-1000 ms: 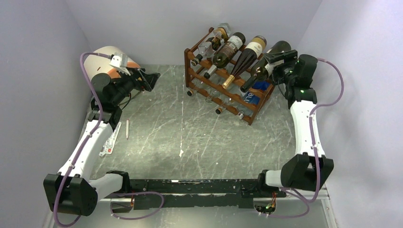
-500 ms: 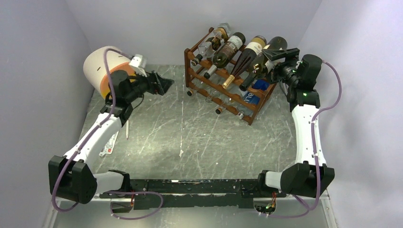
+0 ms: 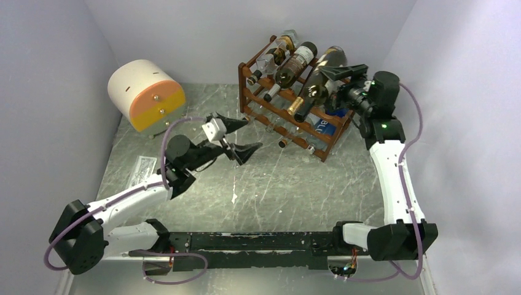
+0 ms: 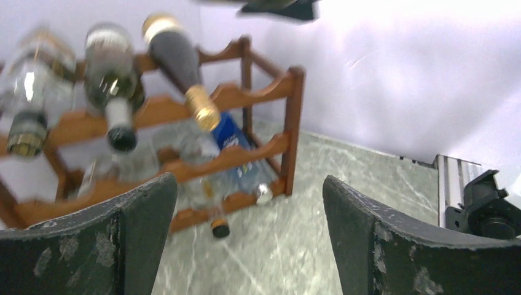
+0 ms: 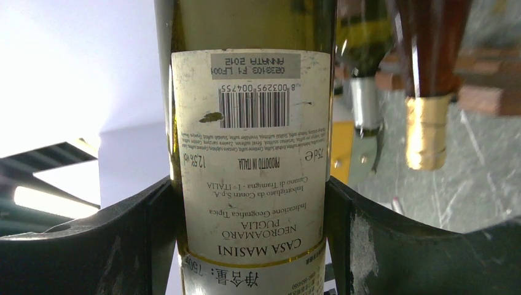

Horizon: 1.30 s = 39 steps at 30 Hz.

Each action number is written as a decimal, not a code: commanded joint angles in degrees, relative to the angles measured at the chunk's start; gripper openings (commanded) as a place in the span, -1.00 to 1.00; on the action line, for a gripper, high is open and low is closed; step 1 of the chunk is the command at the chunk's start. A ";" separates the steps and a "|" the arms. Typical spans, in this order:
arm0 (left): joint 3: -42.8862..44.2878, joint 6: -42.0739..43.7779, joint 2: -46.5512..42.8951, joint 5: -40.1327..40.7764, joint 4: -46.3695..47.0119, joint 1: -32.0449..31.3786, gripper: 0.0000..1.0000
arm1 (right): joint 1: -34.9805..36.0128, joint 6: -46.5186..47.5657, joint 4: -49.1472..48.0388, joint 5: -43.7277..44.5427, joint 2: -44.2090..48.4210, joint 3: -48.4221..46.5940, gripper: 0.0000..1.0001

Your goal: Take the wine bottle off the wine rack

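The wine bottle [image 3: 316, 90] is dark green with a white label. It hangs tilted over the right end of the wine rack [image 3: 332, 145], neck pointing down toward the table. My right gripper [image 3: 339, 81] is shut on its body. In the right wrist view the label [image 5: 252, 153] fills the space between both fingers [image 5: 132, 246], which press on its sides. The reddish-brown rack [image 4: 293, 117] also shows in the left wrist view. My left gripper [image 3: 241, 136] hovers open over the middle of the table, left of the rack, with nothing between its fingers [image 4: 138, 233].
Other bottles [image 3: 296, 61] lie on the rack's top tier, one with a gold foil neck [image 5: 424, 135] beside the held bottle. A blue-labelled bottle [image 3: 325, 125] lies lower down. A cream and orange round drawer box [image 3: 146, 93] stands back left. A paper packet [image 3: 142, 169] lies near the left wall.
My left arm swung from the round box at the back left to the table's middle and opened a little wider. My right gripper carried the bottle leftward over the rack.
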State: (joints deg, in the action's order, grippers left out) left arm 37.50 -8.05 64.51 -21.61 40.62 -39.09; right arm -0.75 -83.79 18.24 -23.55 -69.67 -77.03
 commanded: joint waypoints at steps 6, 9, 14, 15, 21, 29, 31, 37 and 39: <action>0.21 31.85 1.17 16.01 21.88 -16.90 0.84 | 13.12 -6.07 -7.15 -1.60 -2.69 -4.10 -0.74; 0.38 40.98 3.25 19.30 27.52 -20.30 0.85 | 15.15 -8.05 -8.44 -1.42 -2.27 -2.79 -0.74; 3.06 49.55 7.09 22.56 32.05 -23.33 0.84 | 17.48 -10.31 -10.45 -1.31 -1.69 -1.02 -0.74; 3.91 50.51 7.91 23.14 32.97 -23.56 0.84 | 17.84 -10.46 -10.69 -1.51 -1.77 -0.94 -0.74; 8.41 55.38 11.77 23.59 35.45 -24.73 0.79 | 19.76 -10.79 -10.75 -1.16 -1.78 -0.50 -0.74; 12.78 59.01 15.48 23.56 37.02 -26.08 0.53 | 21.85 -12.29 -12.19 -1.38 -2.13 1.20 -0.74; 13.65 59.60 16.14 23.55 36.71 -26.12 0.36 | 22.40 -12.85 -12.82 -1.65 -2.14 1.71 -0.74; 14.41 61.40 17.37 24.55 36.64 -26.12 0.17 | 22.98 -13.72 -13.66 -1.92 -1.71 2.23 -0.74; 14.48 61.89 17.68 25.20 37.06 -26.15 0.16 | 23.06 -13.93 -13.94 -1.94 -1.46 2.44 -0.74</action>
State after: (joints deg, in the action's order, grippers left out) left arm 50.22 51.90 81.54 1.72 74.63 -64.77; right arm 21.89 -95.66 12.78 -24.29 -73.65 -73.76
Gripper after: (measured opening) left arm 0.585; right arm 0.783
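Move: The right hand still grips the wine bottle, clear of the rack; the left gripper waits open about 12 cm back, 24 cm left and 10 cm below it. For the left hand, the bottle's neck is some 17 cm right, 1 cm forward and 13 cm up. About 12 cm beneath the right hand lie the gold-capped bottle, 4 cm farther out and 4 cm left, and the green bottle, 9 cm farther and 10 cm left. Right hand carries the bottle 15 cm left; left rises 14 cm, tips upward, partly closes around its neck. ##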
